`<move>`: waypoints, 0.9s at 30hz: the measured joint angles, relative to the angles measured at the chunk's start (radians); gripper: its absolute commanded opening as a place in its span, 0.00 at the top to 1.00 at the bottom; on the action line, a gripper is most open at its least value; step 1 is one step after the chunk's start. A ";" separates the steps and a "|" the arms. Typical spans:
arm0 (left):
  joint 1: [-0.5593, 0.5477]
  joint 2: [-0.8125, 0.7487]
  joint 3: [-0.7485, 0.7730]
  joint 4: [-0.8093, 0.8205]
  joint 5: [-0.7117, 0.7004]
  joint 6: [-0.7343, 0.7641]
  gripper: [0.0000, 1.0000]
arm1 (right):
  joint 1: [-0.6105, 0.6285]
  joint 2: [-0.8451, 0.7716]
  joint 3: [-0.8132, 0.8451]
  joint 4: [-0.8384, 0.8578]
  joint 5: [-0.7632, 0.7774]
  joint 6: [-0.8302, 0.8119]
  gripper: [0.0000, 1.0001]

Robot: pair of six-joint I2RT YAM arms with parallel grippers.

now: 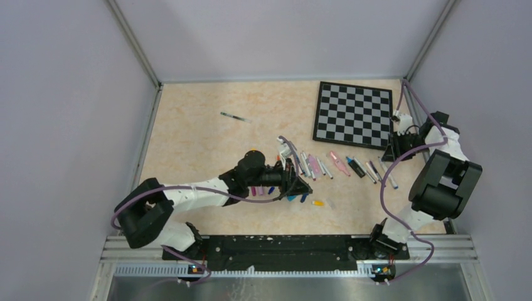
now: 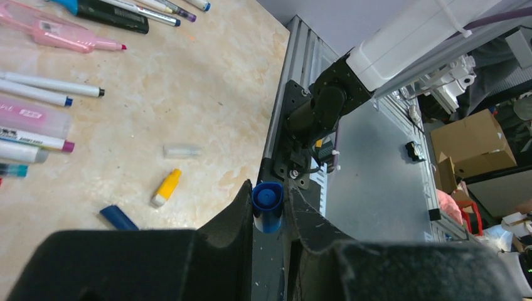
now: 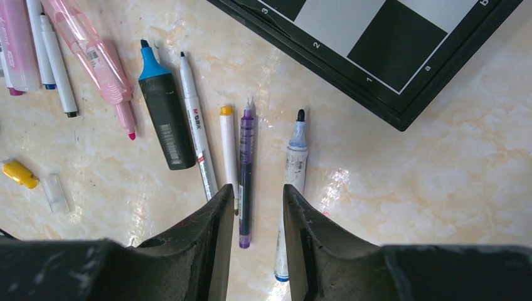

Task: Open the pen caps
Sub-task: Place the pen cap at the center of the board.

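My left gripper is shut on a blue pen cap, held end-on between the fingertips above the table. In the top view this gripper sits over the left end of the row of pens. Loose pen caps lie nearby: a yellow one, a clear one and a dark blue one. My right gripper is open and holds nothing. It hovers over uncapped pens, with a purple pen under the gap and a grey-blue pen by the right finger.
A chessboard lies at the back right, its corner just beyond the right gripper. A black highlighter and a pink one lie left of it. A lone pen rests far back. The metal rail borders the table.
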 measured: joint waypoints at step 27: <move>-0.209 0.717 0.705 -0.467 -0.208 0.014 0.85 | 0.001 -0.365 -0.323 0.221 -0.405 0.230 0.65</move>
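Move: The left hand holds the blue pen cap. The empty spot at the right end of the cap row lies about 16 cm to its right, 3 cm ahead and 18 cm below. At the same depth below, the clear cap is some 12 cm right and 3 ahead, the yellow cap 7 right and 3 ahead, and the dark blue cap 2 right and 5 ahead. From the right hand that spot is roughly 16 cm left, 13 back and 7 down. Still pinching the blue cap, the left hand sweeps about 14 cm to the right while sinking some 13 cm, towards the free spot beyond the clear cap; its fingers tip downward nearly 30 degrees. Meanwhile the empty right hand, fingers staying open, draws off leftward and up from the white marker, about 8 cm across, its fingers swinging outward to point less steeply down. ##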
